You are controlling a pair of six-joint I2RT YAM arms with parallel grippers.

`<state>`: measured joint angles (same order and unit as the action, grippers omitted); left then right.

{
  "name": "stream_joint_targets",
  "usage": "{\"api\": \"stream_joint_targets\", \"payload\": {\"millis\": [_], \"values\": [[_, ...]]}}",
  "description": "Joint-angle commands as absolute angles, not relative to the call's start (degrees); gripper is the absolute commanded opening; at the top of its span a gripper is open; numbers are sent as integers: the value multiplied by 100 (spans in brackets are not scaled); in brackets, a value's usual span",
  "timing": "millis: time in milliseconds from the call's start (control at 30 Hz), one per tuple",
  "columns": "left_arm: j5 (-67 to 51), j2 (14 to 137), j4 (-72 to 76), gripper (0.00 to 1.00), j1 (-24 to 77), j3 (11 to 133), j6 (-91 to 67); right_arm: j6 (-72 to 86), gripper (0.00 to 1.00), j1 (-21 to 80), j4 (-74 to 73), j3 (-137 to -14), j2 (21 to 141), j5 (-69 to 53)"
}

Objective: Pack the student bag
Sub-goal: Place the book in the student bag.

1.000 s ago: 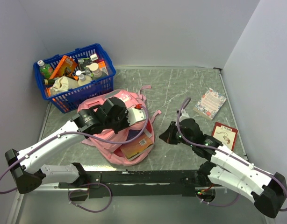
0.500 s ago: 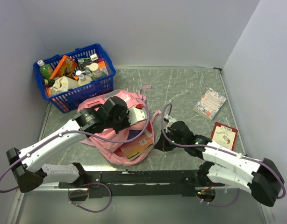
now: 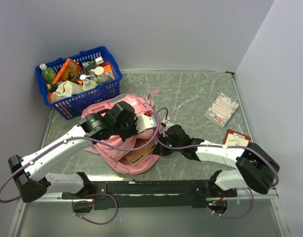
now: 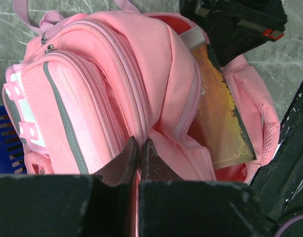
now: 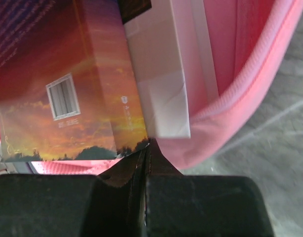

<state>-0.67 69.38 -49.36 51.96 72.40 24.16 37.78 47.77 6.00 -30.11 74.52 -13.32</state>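
The student bag [image 3: 139, 104], a soft pink backpack with a grey stripe, lies open in the middle of the table. My left gripper [image 3: 142, 123] is shut on a fold of pink fabric by the zipper [image 4: 140, 148], holding the mouth of the student bag [image 4: 156, 59] up. A book with a sunset cover [image 3: 136, 157] sticks partly out of the opening [image 4: 218, 123]. My right gripper [image 3: 160, 148] is shut with nothing between its fingers. Its tips [image 5: 145, 148] touch the lower edge of the book [image 5: 67, 89], just inside the pink rim [image 5: 240, 98].
A blue basket [image 3: 77, 81] full of bottles and packets stands at the back left. A floral notebook [image 3: 221, 109] and a red booklet [image 3: 236, 142] lie at the right. Walls close in the table on three sides.
My right arm has moved a little left to the bag's opening, and the book sits deeper in the bag. The left gripper has kept its hold.
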Motion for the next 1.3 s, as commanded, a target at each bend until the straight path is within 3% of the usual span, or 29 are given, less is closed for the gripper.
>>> {"api": "stream_joint_targets", "payload": {"millis": [0, 233, 633, 900, 1067, 1267], "values": [[-527, 6777, -4289, 1, 5256, 7585, 2610, 4008, 0, 4808, 1837, -3577, 7646, -1187], [-589, 6680, -4254, 1, 5256, 7374, 2610, 4262, 0, 4816, 1889, -3445, 7163, -659], [-650, 6601, -4359, 1, 5256, 7383, 2672, 4922, 0, 4922, 2856, -4297, 8736, -967], [-624, 6513, -4307, 1, 5256, 7216, 2637, 4870, 0, 4948, 2655, -4017, 8157, -782], [-492, 6425, -4193, 1, 5256, 6997, 2541, 4694, 0, 5106, 3224, -3033, 7199, -835], [-720, 6434, -4166, 1, 5265, 6645, 2311, 4631, 0, 5388, 2883, -2883, 7084, -589]]}}
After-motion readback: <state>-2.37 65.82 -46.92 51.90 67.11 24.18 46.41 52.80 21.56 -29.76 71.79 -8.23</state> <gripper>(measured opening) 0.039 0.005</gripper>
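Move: The near end of the Jane Eyre book meets the right fingertips; its middle lies roughly 9 cm to their left, 3 cm back and 3 cm lower, reaching into the bag mouth. The white book sits just on its far side, about 9 cm left, 1 cm ahead and 4 cm below the right hand. From the left hand, pinching the bag flap, Jane Eyre's middle is about 5 cm back, 4 cm right and 14 cm below. With its shut fingertips still against the book's near end, the right hand pushes left and forward, about 5 cm in all and with one small lift on the way, driving the book deeper into the bag mouth under the flap. It pauses there, then goes up quickly some 7 cm while drawing back a little, fingertips tilting upward by about 15 degrees, as the left hand stays almost in place and keeps its pinch on the flap's zip edge. ##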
